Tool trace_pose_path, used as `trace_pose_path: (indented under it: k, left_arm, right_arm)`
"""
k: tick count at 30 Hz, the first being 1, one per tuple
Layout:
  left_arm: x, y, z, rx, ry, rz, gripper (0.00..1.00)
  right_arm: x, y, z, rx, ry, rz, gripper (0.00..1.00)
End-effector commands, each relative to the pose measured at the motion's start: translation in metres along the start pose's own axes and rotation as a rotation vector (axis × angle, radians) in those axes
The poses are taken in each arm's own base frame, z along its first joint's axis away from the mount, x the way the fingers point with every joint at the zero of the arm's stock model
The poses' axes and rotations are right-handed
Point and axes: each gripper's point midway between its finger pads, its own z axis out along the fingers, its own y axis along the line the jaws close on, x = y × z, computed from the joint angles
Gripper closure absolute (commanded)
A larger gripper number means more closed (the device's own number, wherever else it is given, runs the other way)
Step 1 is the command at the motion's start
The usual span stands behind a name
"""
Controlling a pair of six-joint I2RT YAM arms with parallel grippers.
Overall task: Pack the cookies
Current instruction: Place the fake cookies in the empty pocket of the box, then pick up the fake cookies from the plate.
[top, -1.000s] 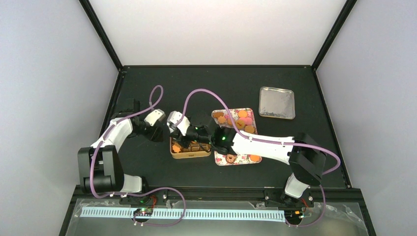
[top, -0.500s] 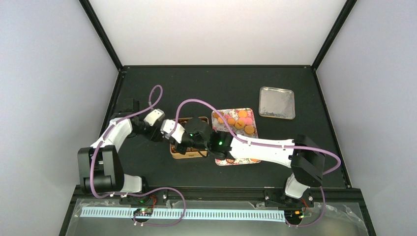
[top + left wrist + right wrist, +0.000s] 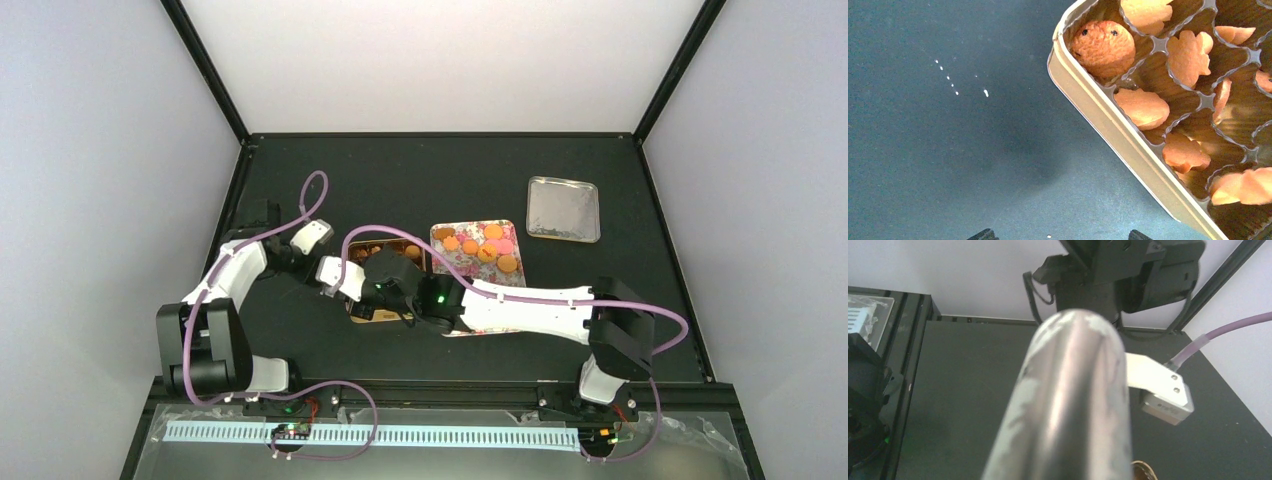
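Orange-golden cookies (image 3: pixel 1103 47) lie in the brown plastic compartments of the gold tin (image 3: pixel 1108 120). The left wrist view shows them at upper right. More cookies (image 3: pixel 485 245) sit on the floral tray (image 3: pixel 515 232). My left gripper (image 3: pixel 1060 235) is open over bare mat just left of the tin's corner, with nothing between its fingers. It also shows in the top view as the left gripper (image 3: pixel 310 266). My right gripper (image 3: pixel 350 297) reaches left across the tin (image 3: pixel 375 318). A blurred shiny silver metal piece (image 3: pixel 1073 405) runs out from its jaws and hides its fingers.
An empty silver tray (image 3: pixel 563 208) lies at the back right. The left arm's white wrist camera (image 3: pixel 1165 397) hangs close in front of the right gripper. Purple cables loop above both arms. A few white crumbs (image 3: pixel 948 80) dot the mat.
The right arm has moved slightly left over the tin. The left gripper has drawn back slightly to the left.
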Motion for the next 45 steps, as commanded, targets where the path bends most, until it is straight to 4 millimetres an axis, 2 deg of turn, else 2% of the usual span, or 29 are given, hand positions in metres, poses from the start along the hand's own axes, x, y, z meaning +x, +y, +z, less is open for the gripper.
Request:
trace_pose_path:
  k: [1, 5, 8, 13, 18, 21, 25, 28, 30, 34, 36, 39, 43, 45]
  left_arm:
    - [-0.014, 0.001, -0.014, -0.009, -0.041, 0.033, 0.3]
    - [-0.013, 0.001, -0.014, -0.008, -0.04, 0.032, 0.3]
    - [-0.012, 0.001, -0.014, -0.006, -0.04, 0.03, 0.3]
    - [-0.014, 0.001, -0.016, -0.005, -0.044, 0.033, 0.3]
    - [-0.018, 0.0, -0.023, -0.007, -0.056, 0.038, 0.3]
    - [-0.02, 0.0, -0.028, -0.009, -0.064, 0.038, 0.3]
    - [-0.022, 0.0, -0.032, -0.006, -0.074, 0.036, 0.29]
    - [-0.022, -0.001, -0.034, 0.0, -0.074, 0.031, 0.29]
    - [-0.023, -0.002, -0.035, 0.005, -0.077, 0.027, 0.29]
    - [-0.025, -0.004, -0.037, 0.015, -0.086, 0.023, 0.29]
    - [-0.026, -0.006, -0.039, 0.02, -0.089, 0.024, 0.29]
    - [-0.028, -0.009, -0.042, 0.025, -0.098, 0.026, 0.29]
    - [-0.027, -0.012, -0.042, 0.041, -0.098, 0.022, 0.28]
    - [-0.031, -0.015, -0.05, 0.029, -0.121, 0.038, 0.28]
  right_arm:
    - [-0.009, 0.002, 0.005, 0.005, -0.017, -0.001, 0.91]
    - [-0.005, 0.006, 0.008, -0.017, -0.009, 0.019, 0.91]
    - [-0.005, 0.008, 0.009, -0.025, -0.007, 0.04, 0.86]
    - [-0.023, -0.006, 0.0, 0.014, -0.038, 0.089, 0.8]
    - [-0.043, -0.052, -0.027, 0.08, -0.108, 0.187, 0.76]
    - [-0.036, -0.084, -0.047, 0.147, -0.12, 0.238, 0.73]
    - [-0.011, -0.136, -0.08, 0.265, -0.116, 0.322, 0.7]
    - [0.02, -0.18, -0.101, 0.358, -0.095, 0.405, 0.66]
    - [0.044, -0.206, -0.111, 0.423, -0.065, 0.441, 0.65]
    - [0.081, -0.245, -0.12, 0.513, -0.003, 0.477, 0.63]
    - [0.093, -0.261, -0.122, 0.543, 0.015, 0.489, 0.62]
    - [0.108, -0.274, -0.115, 0.555, 0.039, 0.5, 0.6]
    - [0.126, -0.28, -0.102, 0.55, 0.074, 0.509, 0.59]
    - [0.135, -0.278, -0.093, 0.531, 0.086, 0.519, 0.59]
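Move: The right hand still holds the tongs with a cookie at the box's front-left pocket, about 10 cm ahead of the hand, 2 cm right and 18 cm below. The brown cookie at the tray's far-left corner lies roughly 30 cm ahead, 22 cm right and 22 cm below; the tray's middle is some 17 cm ahead and 30 cm right. From the left hand the brown cookie is about 18 cm ahead, 28 cm right and 6 cm below. Right hand loosens the tongs, freeing the cookie, then swings them about 30 cm forward-right towards the brown cookie. ##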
